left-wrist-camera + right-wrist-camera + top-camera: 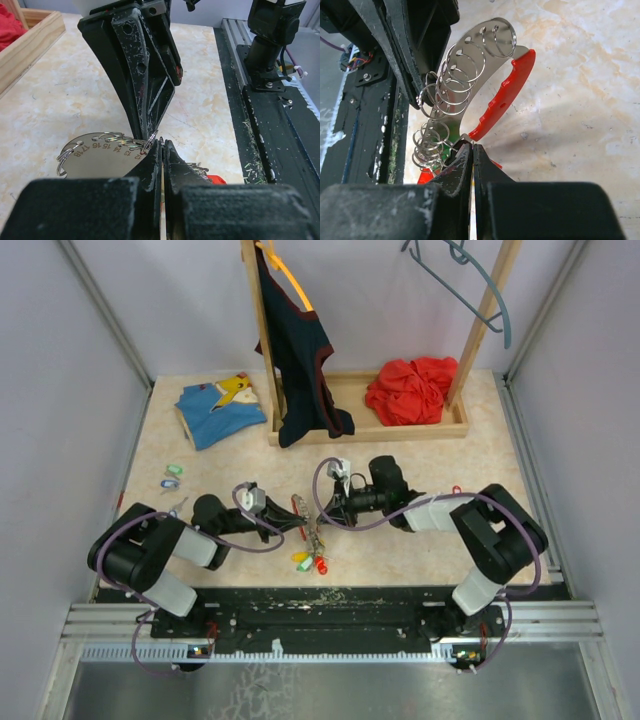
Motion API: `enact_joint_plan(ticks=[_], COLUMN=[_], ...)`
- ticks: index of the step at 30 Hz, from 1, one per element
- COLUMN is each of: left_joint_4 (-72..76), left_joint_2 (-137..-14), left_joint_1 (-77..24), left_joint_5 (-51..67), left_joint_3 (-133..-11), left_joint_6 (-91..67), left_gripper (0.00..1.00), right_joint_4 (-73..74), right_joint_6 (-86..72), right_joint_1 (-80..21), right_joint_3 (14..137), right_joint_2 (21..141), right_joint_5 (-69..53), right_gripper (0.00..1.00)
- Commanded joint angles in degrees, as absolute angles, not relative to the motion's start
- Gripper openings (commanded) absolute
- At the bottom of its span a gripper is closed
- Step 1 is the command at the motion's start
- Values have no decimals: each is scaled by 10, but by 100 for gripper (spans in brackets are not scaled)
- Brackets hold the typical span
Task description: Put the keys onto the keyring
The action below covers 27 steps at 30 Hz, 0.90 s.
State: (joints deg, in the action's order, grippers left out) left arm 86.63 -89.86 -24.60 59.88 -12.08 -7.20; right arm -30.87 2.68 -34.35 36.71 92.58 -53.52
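Note:
The keyring [470, 75] is a curved metal plate with numbered holes, several split rings and a red handle [507, 95]; it is held up between both arms at mid-table [312, 530]. My left gripper [164, 145] is shut, with a thin sliver of metal between its jaws and a ring at the tips. My right gripper [472, 145] is shut on a small tab of the plate near the handle. Keys with yellow-green [301, 559] and red [320, 565] tags hang or lie under the plate. Two loose keys, green [173, 471] and blue [170, 482], lie at the left.
A wooden rack [400, 425] stands at the back with a dark garment [300, 350] hanging from it, a red cloth [410, 390] on its base and a teal hanger [470, 280]. A folded blue shirt [215, 410] lies at back left. The black rail [320, 600] runs along the near edge.

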Motion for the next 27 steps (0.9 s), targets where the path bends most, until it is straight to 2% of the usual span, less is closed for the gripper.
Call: enact_joint_plan(ticks=[1, 4, 9, 14, 20, 27], left_joint_4=[950, 951, 942, 927, 858, 788], left_joint_2=[-903, -905, -905, -902, -889, -902], left_joint_1=[-244, -244, -244, -244, -244, -245], left_joint_5=[619, 613, 603, 588, 571, 577], left_joint_3=[-112, -112, -112, -113, -123, -154], left_joint_6=[-89, -89, -87, -81, -53, -51], left_gripper=[0, 0, 0, 0, 0, 0], right_joint_4=[-325, -319, -209, -188, -70, -16], right_joint_6=[-18, -19, 27, 29, 28, 20], right_joint_1=[-341, -341, -341, -342, -349, -353], right_joint_3=[393, 384, 392, 376, 386, 383], right_joint_2=[926, 907, 873, 842, 795, 780], right_joint_5=[-544, -536, -475, -445, -310, -278], right_gripper=[0, 0, 0, 0, 0, 0])
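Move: My right hand still pinches the small red key. The keyring's ring at my left fingertips lies about 4 cm to the right hand's left, 1 cm back and 1 cm above; from my left hand, that ring is right at the tips, 1 cm to the right. From the right hand, the red handle is some 5 cm left and 3 cm ahead, and the hanging keys are about 2 cm left, 5 cm back and 4 cm lower. After a brief hold, I draw my right hand off to the right, away from the ring, about 5 cm and slightly down, swinging its fingers clockwise and tipping them lower, roughly 25 degrees in all, fingers staying shut on the red key. My left hand keeps its grip on the keyring and settles about 1 cm down and forward. ##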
